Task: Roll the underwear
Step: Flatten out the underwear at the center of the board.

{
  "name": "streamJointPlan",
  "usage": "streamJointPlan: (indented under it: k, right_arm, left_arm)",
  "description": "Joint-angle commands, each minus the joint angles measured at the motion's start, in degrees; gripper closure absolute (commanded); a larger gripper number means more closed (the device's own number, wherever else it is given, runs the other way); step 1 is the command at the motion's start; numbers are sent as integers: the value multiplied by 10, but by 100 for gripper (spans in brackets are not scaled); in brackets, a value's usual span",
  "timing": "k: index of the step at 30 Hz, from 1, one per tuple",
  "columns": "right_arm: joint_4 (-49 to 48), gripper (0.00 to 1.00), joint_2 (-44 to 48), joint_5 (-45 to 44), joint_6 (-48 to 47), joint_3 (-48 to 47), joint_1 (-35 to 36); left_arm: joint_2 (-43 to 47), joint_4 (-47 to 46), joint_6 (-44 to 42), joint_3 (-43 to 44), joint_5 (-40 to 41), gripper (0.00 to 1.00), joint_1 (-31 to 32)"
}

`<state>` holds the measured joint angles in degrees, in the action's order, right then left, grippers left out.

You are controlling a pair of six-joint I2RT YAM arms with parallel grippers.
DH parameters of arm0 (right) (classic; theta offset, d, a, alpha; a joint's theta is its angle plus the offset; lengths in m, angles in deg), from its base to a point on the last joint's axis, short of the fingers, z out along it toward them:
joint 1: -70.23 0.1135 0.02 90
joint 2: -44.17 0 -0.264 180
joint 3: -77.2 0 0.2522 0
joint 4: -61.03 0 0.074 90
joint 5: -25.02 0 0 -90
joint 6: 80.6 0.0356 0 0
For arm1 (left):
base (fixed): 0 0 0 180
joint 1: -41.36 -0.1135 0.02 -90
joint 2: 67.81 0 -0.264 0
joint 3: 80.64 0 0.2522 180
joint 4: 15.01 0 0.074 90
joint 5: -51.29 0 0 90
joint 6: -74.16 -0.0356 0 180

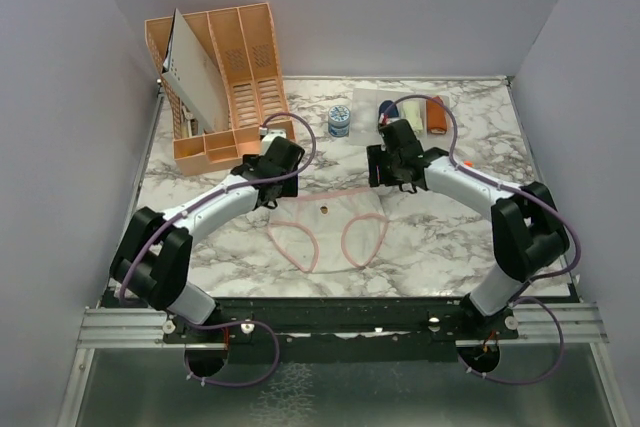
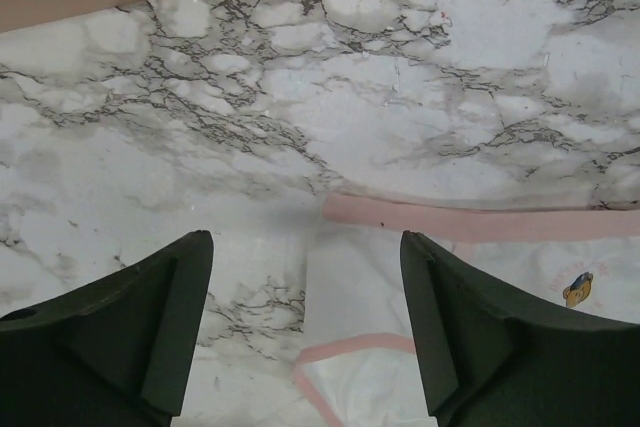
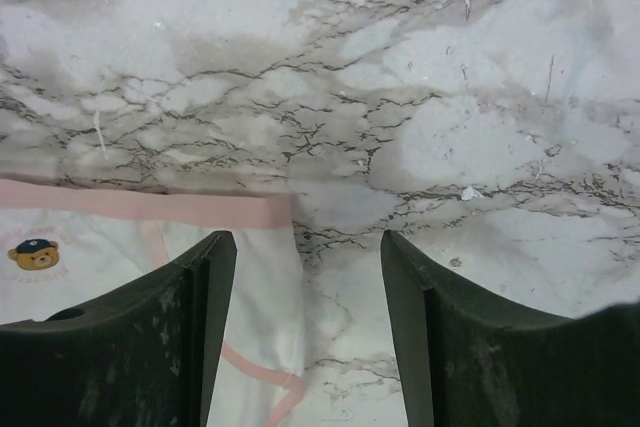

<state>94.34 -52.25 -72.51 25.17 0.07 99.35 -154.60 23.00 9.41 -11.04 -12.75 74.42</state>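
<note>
The whitish-pink underwear [image 1: 330,225] lies flat and spread in the middle of the marble table, waistband toward the back. My left gripper [image 1: 278,187] hovers over its left waist corner. In the left wrist view that gripper [image 2: 305,239] is open, with the cloth corner [image 2: 370,277] lying between the fingers, ungripped. My right gripper [image 1: 388,183] stands over the right waist corner. It is open too [image 3: 305,237], and the underwear [image 3: 262,277] lies beside its left finger [image 3: 180,327]. A navy blue bundle [image 1: 386,109] rests at the back right.
An orange file rack [image 1: 240,57] holding a white sheet stands at the back left, close behind my left arm. A small blue-and-white jar [image 1: 339,123] sits at the back centre. Cream [image 1: 412,112] and rust-orange [image 1: 437,115] cloth bundles lie next to the navy one.
</note>
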Motion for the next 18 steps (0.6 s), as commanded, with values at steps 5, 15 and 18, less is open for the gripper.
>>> streamJointPlan:
  k: [5, 15, 18]
  right_arm:
    - [-86, 43, 69, 219, 30, 44, -3]
    - [-58, 57, -26, 183, 67, 48, -3]
    - [-38, 58, -40, 130, 55, 56, -3]
  left_arm:
    - [85, -34, -29, -1, -152, 18, -10]
    - [13, -108, 14, -63, -265, 19, -11]
    - [-11, -110, 30, -79, -229, 20, -12]
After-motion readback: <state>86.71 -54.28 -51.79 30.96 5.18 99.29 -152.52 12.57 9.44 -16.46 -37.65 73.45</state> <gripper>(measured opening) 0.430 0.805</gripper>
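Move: The spread underwear's middle is about 8 cm back and 12 cm right of my left hand, some 4 cm below; its left waistband corner is just 1 cm ahead and 1 cm right. From my right hand the underwear's middle lies roughly 9 cm back and 12 cm left, 4 cm below. The blue can stands about 14 cm ahead and 10 cm left of that hand; the tray of rolls lies 17 cm ahead, 3 cm right. I hop both hands inward over the waistband towards each other: each lifts 4-5 cm, travels about 6-7 cm towards the bear print and comes down again, the right one about 2 cm lower than it began and nearly 4 cm farther back. My palms roll some 20 degrees, outer sides dropping; the left fingers stay wide open while the right ones partly close. Contact with the cloth can't be seen. ##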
